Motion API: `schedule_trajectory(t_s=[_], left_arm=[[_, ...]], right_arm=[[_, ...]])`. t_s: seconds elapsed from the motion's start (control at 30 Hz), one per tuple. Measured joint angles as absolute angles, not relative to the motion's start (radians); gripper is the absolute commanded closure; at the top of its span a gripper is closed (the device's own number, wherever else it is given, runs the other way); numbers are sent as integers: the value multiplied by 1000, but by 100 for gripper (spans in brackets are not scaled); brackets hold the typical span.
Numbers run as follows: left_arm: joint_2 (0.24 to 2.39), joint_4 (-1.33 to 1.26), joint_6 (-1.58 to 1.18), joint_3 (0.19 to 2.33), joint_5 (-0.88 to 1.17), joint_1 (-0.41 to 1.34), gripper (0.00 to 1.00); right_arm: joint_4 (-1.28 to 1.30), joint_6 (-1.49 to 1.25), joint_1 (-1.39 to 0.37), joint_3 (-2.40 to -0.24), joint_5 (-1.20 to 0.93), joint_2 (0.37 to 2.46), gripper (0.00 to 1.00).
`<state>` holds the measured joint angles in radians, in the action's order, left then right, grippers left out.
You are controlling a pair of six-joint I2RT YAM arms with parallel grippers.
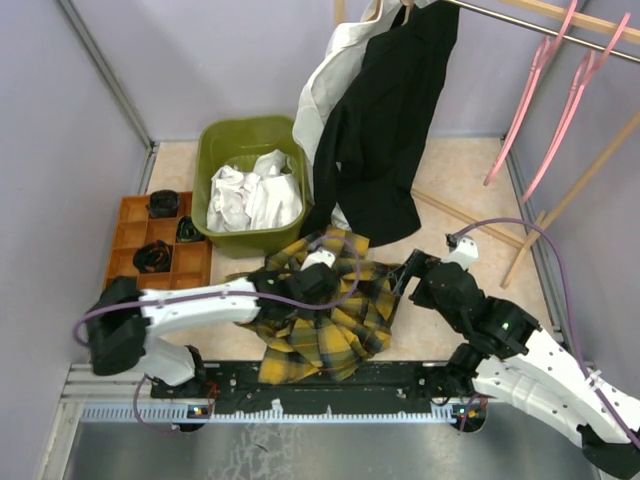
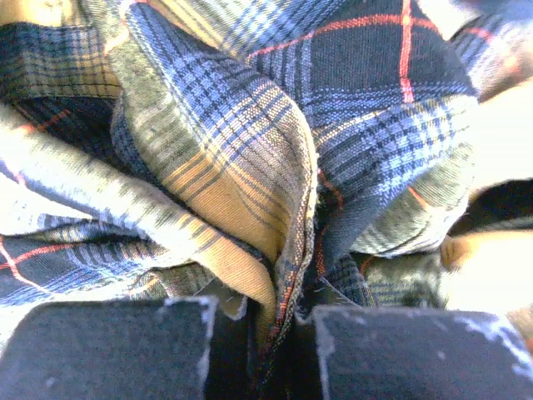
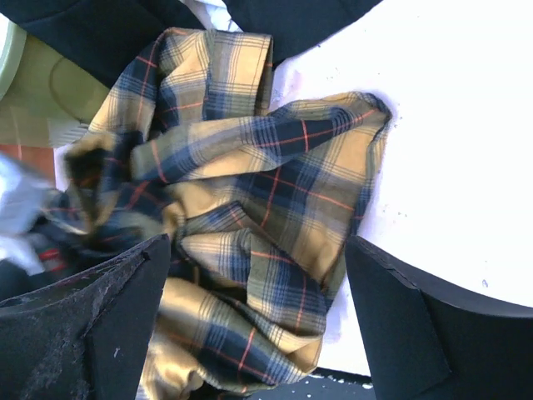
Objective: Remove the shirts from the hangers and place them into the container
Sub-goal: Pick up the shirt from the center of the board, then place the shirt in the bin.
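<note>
The yellow-and-black plaid shirt point(image 1: 325, 335) lies crumpled on the table near the front edge. My left gripper point(image 1: 312, 285) is down in the middle of it, and in the left wrist view it point(image 2: 279, 321) is shut on a raised fold of the plaid shirt point(image 2: 233, 167). My right gripper point(image 1: 412, 278) stands open at the shirt's right edge; in its own view the right gripper point(image 3: 256, 246) straddles plaid cloth point(image 3: 250, 208) without touching it. A white shirt point(image 1: 250, 195) lies in the olive-green container point(image 1: 215, 135). A black shirt point(image 1: 385, 140) and a cream one point(image 1: 335, 70) hang behind.
Two bare pink hangers point(image 1: 540, 70) point(image 1: 585, 95) hang from the rail point(image 1: 540, 25) at top right. An orange compartment tray point(image 1: 130, 250) sits left of the container. Wooden poles point(image 1: 590, 170) point(image 1: 470, 215) lean and lie at the right. Walls close both sides.
</note>
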<state>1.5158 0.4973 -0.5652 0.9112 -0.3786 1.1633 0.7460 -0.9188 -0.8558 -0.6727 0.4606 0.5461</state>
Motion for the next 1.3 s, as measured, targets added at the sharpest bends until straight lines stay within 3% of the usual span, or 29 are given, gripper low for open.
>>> schedule_trajectory(t_s=[0.23, 0.53, 1.0, 1.3], left_arm=[[1184, 554, -466, 932, -439, 1163, 100], [973, 610, -402, 940, -514, 1160, 100], [966, 765, -341, 1252, -648, 1037, 100], [1084, 823, -221, 1435, -704, 774, 100]], right_arm=[[727, -926, -856, -635, 464, 523, 14], [722, -929, -856, -628, 463, 523, 13], [718, -947, -856, -628, 458, 523, 12], [717, -947, -856, -628, 458, 524, 12]])
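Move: Some 21 cm ahead of the left hand and 14 cm to its left stands the container, its middle about level with the hand, which already pinches the checked shirt low over the board. The lower hem of the black shirt lies roughly 14 cm ahead and 9 cm right; the wooden tray about 10 cm ahead, 34 cm left, both slightly lower. From the right hand the container is some 18 cm ahead, 30 cm left and 10 cm lower. Hauling the pinched checked shirt up off the board, the left hand climbs steeply by about 30 cm, drifting left, then swings left and forward over the container's near side, some 16 cm left and 10 cm forward in all. The fingers keep their grip while the wrist tips them up towards forward by about 35 degrees and turns counter-clockwise late in the swing. ##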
